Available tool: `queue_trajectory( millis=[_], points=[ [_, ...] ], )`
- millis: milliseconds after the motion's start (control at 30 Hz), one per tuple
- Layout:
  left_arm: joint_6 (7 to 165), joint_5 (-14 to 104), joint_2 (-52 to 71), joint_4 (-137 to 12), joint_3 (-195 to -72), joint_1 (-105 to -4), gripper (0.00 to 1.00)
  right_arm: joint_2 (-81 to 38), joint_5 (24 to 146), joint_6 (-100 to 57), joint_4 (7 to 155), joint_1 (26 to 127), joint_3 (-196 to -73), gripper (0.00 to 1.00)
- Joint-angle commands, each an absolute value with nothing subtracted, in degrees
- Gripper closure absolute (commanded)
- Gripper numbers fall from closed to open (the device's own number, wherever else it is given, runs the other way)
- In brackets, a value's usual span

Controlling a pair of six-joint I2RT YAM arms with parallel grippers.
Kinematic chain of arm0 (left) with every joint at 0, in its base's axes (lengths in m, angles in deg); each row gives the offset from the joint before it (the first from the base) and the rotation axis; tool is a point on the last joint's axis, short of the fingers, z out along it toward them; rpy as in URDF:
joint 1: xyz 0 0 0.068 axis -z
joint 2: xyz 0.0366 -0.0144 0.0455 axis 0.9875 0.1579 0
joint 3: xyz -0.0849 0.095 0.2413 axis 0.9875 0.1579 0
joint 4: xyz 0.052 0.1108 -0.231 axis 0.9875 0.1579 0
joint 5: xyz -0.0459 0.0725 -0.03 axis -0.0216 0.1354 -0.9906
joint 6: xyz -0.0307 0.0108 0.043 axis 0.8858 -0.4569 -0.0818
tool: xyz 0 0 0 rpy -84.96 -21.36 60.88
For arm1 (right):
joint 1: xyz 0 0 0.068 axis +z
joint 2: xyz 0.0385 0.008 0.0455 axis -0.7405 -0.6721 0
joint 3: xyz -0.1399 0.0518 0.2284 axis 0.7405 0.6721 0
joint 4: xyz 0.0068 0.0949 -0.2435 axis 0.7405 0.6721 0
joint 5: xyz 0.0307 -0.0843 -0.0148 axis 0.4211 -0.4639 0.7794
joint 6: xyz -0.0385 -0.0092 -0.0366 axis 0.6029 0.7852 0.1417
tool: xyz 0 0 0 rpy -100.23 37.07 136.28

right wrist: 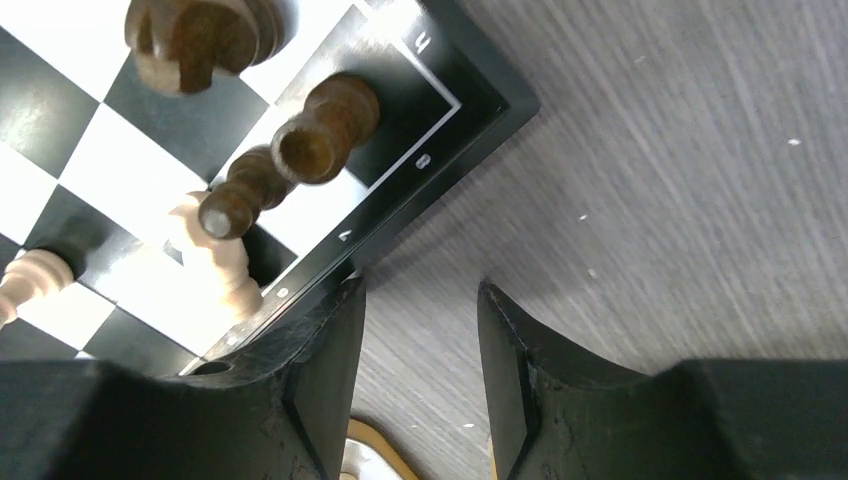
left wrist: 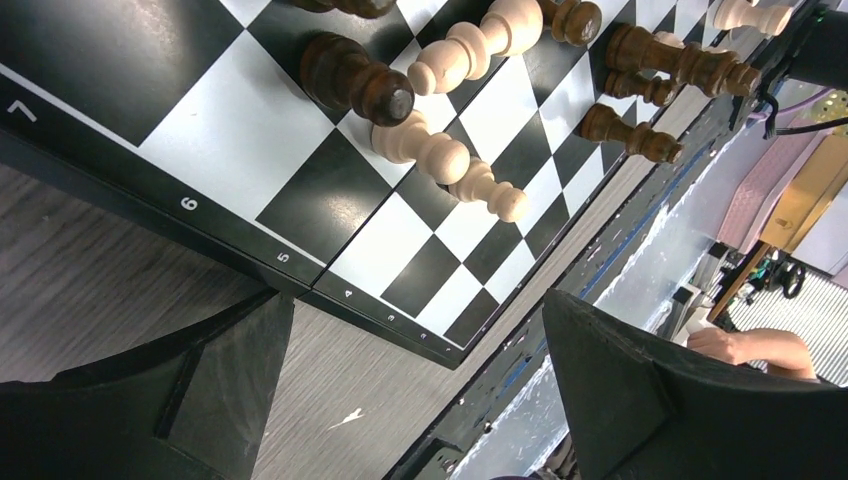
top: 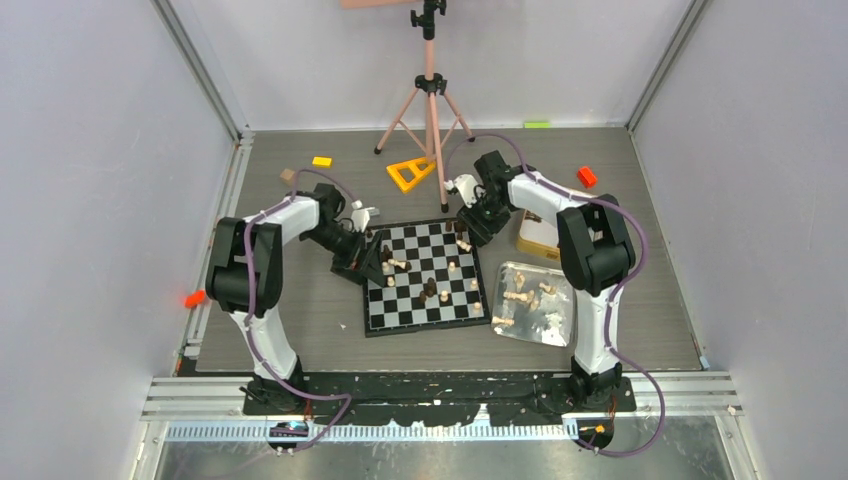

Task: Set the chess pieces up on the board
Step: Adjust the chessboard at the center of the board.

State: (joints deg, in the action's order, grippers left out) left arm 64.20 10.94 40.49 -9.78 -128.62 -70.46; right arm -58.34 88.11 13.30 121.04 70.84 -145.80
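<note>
The checkered board [top: 402,312] lies mid-table with several light and dark chess pieces [top: 430,290] scattered on it. More pieces [top: 520,296] lie in the silver tray [top: 560,335] to its right. My left gripper [top: 365,264] is open and empty at the board's left edge. In the left wrist view the gripper [left wrist: 420,345] hangs over the table beside the board's border [left wrist: 190,215], with a dark piece [left wrist: 355,80] and a light piece [left wrist: 425,147] lying close by. My right gripper [top: 478,230] is open and empty at the board's far right corner [right wrist: 445,95], near a dark piece [right wrist: 322,125].
A gold-rimmed tin [top: 538,238] sits right of the right gripper. A pink tripod [top: 430,110] stands behind the board. A yellow triangle block [top: 411,173], a yellow block [top: 321,161], a red block [top: 586,176] and a green block [top: 537,124] lie at the back.
</note>
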Motion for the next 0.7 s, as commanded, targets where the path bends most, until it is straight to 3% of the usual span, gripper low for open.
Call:
queue_trajectory(
  millis=[0, 667],
  points=[
    [63.1, 11.4, 37.0, -9.8, -127.8, -69.7, 0.02, -55.1, 94.9, 9.6, 120.3, 72.9, -143.0, 0.49],
    [59.7, 15.0, 34.6, -8.5, -126.2, -69.7, 0.02, -41.7, 99.6, 7.8, 119.0, 80.7, -124.3, 0.49]
  ],
)
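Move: The chessboard lies between the hands, its middle about 14 cm to the left hand's right, 1 cm ahead and 4 cm below. From the right hand that middle is some 16 cm left, 9 cm back and a little lower. Measured from the right hand, the metal tray is 14 cm right and 17 cm back, the tin 20 cm right and 6 cm ahead, and the nearest tripod foot 10 cm left and 9 cm ahead. The board's right edge stays against the side of the right gripper's left finger as that half-open hand slides back along it about 12 cm, from the far part to just past the fold, edging slightly left and tipping some 10 degrees. On the opposite edge the wide-open left hand keeps a finger at the fold and gives way about 2 cm left, tilting slightly. ##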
